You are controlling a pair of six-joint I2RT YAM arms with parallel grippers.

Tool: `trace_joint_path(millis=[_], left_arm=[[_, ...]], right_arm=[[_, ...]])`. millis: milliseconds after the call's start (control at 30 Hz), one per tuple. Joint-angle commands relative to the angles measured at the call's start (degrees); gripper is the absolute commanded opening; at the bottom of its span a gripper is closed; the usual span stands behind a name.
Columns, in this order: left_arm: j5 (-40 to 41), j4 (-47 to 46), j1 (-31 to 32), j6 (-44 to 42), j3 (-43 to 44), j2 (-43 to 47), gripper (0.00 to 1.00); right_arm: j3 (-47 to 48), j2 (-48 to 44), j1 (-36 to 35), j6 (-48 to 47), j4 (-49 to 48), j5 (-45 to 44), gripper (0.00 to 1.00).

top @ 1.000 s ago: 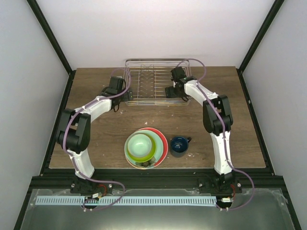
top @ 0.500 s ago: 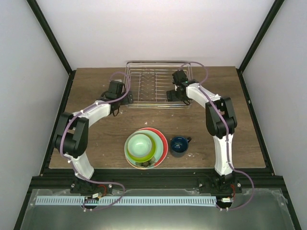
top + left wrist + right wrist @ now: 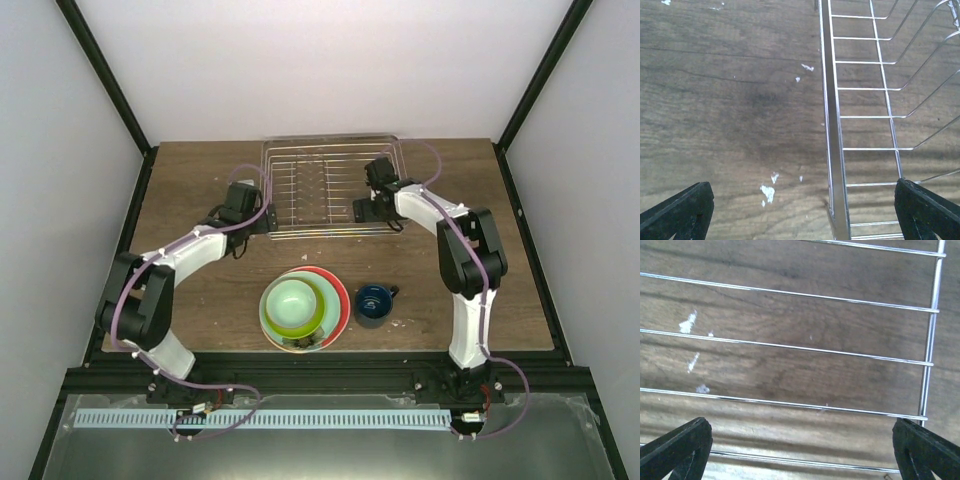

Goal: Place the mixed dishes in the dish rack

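The dish rack (image 3: pixel 330 140), a silver wire basket, stands at the back middle of the table. My left gripper (image 3: pixel 258 222) is at its near left corner, open. In the left wrist view the rack's side rail (image 3: pixel 832 125) runs between the wide-apart fingers (image 3: pixel 680 210) of that gripper (image 3: pixel 802 215). My right gripper (image 3: pixel 380 215) is open over the rack's near right part, with the rack's wires (image 3: pixel 790 404) below its fingertips (image 3: pixel 927 450). A mint-green bowl (image 3: pixel 290 300) sits on a lime-green plate (image 3: pixel 320 326) and a red plate (image 3: pixel 342 292). A dark-blue mug (image 3: pixel 374 303) stands right of them.
Black frame posts and pale walls close in the wooden table (image 3: pixel 180 180) on the left, right and back. The dish stack and the mug lie between the two arm bases near the front edge. White flecks (image 3: pixel 767 190) mark the wood left of the rack.
Both grippers have drawn back toward the near edge, and the dish rack has slid nearer with them. The stacked dishes and the mug have not moved.
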State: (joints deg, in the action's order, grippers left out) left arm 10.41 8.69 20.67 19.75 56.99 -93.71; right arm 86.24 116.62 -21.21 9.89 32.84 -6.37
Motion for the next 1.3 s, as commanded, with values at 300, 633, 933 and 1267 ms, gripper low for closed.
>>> trace_joint_path(millis=[300,633,933,1267], left_arm=[[3.47,3.98,3.05,2.19,-6.38,4.72,1.0],[3.3,3.05,3.69,3.63,-8.91,6.35,1.0],[4.35,7.18,3.68,2.27,-4.01,9.36,1.0],[7.03,11.87,3.24,-1.83,3.53,12.94,1.0]], right_arm=[[-10.31,-7.62,-0.94,2.74,-1.32,-2.37,1.0],[-10.68,-8.55,-2.08,3.07,-1.77,-3.34,1.0],[2.33,-5.08,-1.99,-0.14,0.7,-5.35,1.0],[12.18,-6.28,-1.87,-1.8,3.16,-7.03,1.0]])
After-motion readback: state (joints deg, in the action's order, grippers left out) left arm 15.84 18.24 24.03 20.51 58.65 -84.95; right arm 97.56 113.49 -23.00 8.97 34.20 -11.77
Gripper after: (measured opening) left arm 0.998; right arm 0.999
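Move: The dish rack's middle lies about 10 cm ahead and 19 cm right of the left hand, whose open fingers straddle its left rail. From the right hand, low inside the rack near its front, that middle is some 7 cm ahead and 8 cm left. The plate stack sits roughly 26 cm back and 16 cm left of the right hand; the blue mug about 25 cm back, 2 cm right. Back towards the robot, both open hands keep drawing the dish rack by its left rail and near side, about 4 cm, the right sinking slightly. Then both lift away: the right climbs about 11 cm while reaching some 8 cm forward over the rack, its fingers tipping up about 15 degrees; the left rises some 5 cm, easing slightly forward. ##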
